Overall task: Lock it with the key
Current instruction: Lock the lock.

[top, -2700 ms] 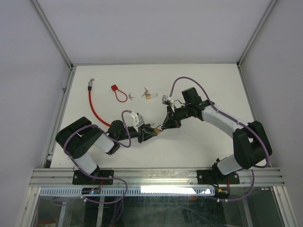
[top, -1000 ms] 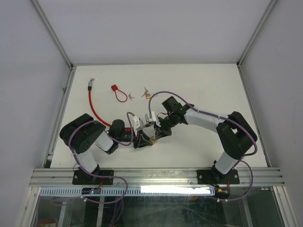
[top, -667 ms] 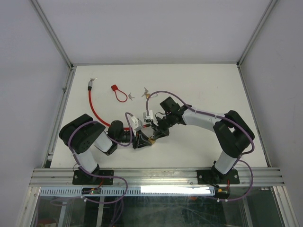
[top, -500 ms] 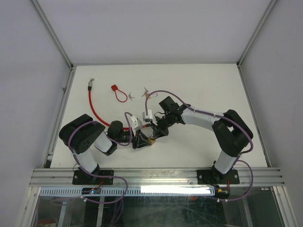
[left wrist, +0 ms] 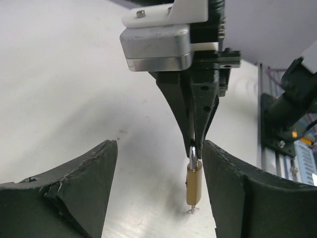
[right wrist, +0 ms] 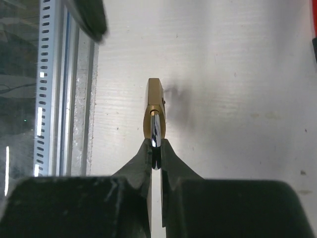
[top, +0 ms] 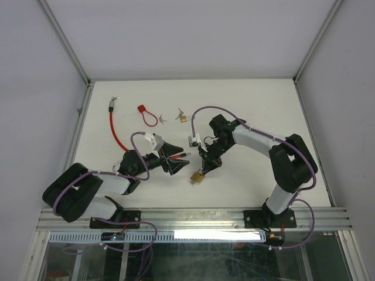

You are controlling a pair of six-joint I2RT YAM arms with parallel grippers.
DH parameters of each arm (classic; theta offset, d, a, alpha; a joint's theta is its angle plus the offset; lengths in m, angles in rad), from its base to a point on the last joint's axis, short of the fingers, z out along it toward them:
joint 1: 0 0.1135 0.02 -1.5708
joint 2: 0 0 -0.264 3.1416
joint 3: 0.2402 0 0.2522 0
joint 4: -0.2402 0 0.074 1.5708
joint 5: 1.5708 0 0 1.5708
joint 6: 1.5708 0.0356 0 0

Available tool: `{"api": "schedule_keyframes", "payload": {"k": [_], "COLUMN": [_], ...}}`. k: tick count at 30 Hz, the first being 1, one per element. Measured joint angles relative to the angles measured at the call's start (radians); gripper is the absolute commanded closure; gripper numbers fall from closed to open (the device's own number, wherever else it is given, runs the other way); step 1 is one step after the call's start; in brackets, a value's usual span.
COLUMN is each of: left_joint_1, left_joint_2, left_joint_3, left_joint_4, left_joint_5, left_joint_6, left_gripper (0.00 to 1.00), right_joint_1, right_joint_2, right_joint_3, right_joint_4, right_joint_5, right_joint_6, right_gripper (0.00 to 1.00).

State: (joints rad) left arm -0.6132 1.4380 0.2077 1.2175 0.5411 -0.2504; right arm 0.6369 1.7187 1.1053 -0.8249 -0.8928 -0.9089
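Note:
A small brass padlock (left wrist: 194, 182) hangs by its silver shackle (right wrist: 155, 130) from my right gripper (right wrist: 156, 145), which is shut on the shackle. A small silver key (left wrist: 192, 210) sticks out of the padlock's lower end, close to the table. In the top view the padlock (top: 198, 176) hangs near the table's front middle under the right gripper (top: 203, 169). My left gripper (top: 177, 161) stands open a short way to its left, facing it. The left gripper's black fingers (left wrist: 79, 193) frame the padlock without touching it.
A red cable lock (top: 114, 127) lies at the left of the table. A red tag lock (top: 146, 114) lies at the back, with a second small brass padlock with keys (top: 183, 117) beside it. The metal rail (right wrist: 64, 99) marks the near table edge.
My left gripper has opened, let go and drawn back to the left. The right gripper has carried the padlock a little toward the front edge.

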Motion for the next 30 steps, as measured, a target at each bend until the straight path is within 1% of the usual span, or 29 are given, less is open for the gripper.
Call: {"api": "schedule_keyframes", "payload": {"k": [5,8,11,16,21,30], "left_joint_1": [0.000,0.000,0.000,0.000,-0.017,-0.154], "left_joint_2": [-0.180,-0.238,-0.254,-0.231,-0.138,-0.020], "left_joint_3": [-0.023,-0.037,-0.062,-0.085,-0.086,-0.083], "left_joint_4": [-0.039,-0.048,-0.039,-0.006,0.082,0.132], "left_joint_5": [-0.045,-0.055,-0.067,-0.068,-0.070,-0.135], "left_joint_6": [-0.074,-0.126,-0.188,-0.299,-0.365,-0.341], "left_gripper": [0.29,0.30,0.32,0.41,0.46,0.57], "right_joint_1": [-0.069,-0.099,-0.124,-0.165,-0.189,-0.199], "right_joint_2": [-0.064,-0.091,-0.115,-0.146,-0.168,-0.171], "right_joint_3": [0.011,0.029,0.035,0.035,0.035,0.035], "right_joint_4": [-0.082,-0.103,-0.115,-0.126,-0.134,-0.143], "right_joint_5": [-0.035,-0.057,-0.081,-0.120,-0.148,-0.171], "right_joint_6": [-0.035,-0.038,-0.037,-0.036,-0.036,-0.036], "right_gripper": [1.00,1.00,1.00,1.00,1.00,1.00]}}
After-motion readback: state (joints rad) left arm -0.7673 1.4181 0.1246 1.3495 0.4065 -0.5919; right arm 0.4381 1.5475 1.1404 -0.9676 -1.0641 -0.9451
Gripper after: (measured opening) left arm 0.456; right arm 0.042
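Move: The key sticking out of the lock lies about 6 cm back, 3 cm right and 9 cm below the left hand; the lock's body sits about 4 cm back, 5 cm right and 7 cm down. The red cable's end is some 4 cm ahead, straight in line and 12 cm below. From the right hand, which holds the shackle, the key is about 3 cm back, 4 cm left and 4 cm lower. Keeping its pinch on the shackle, the right hand lifts the lock about 7 cm, with some drift right and forward, tilting its fingers roughly 15 degrees nearer level, then holds. The left hand first rises about 5 cm, then comes back and down with a final shift right towards the key, rolling nearly 20 degrees while its fingers partly close, without gripping. ##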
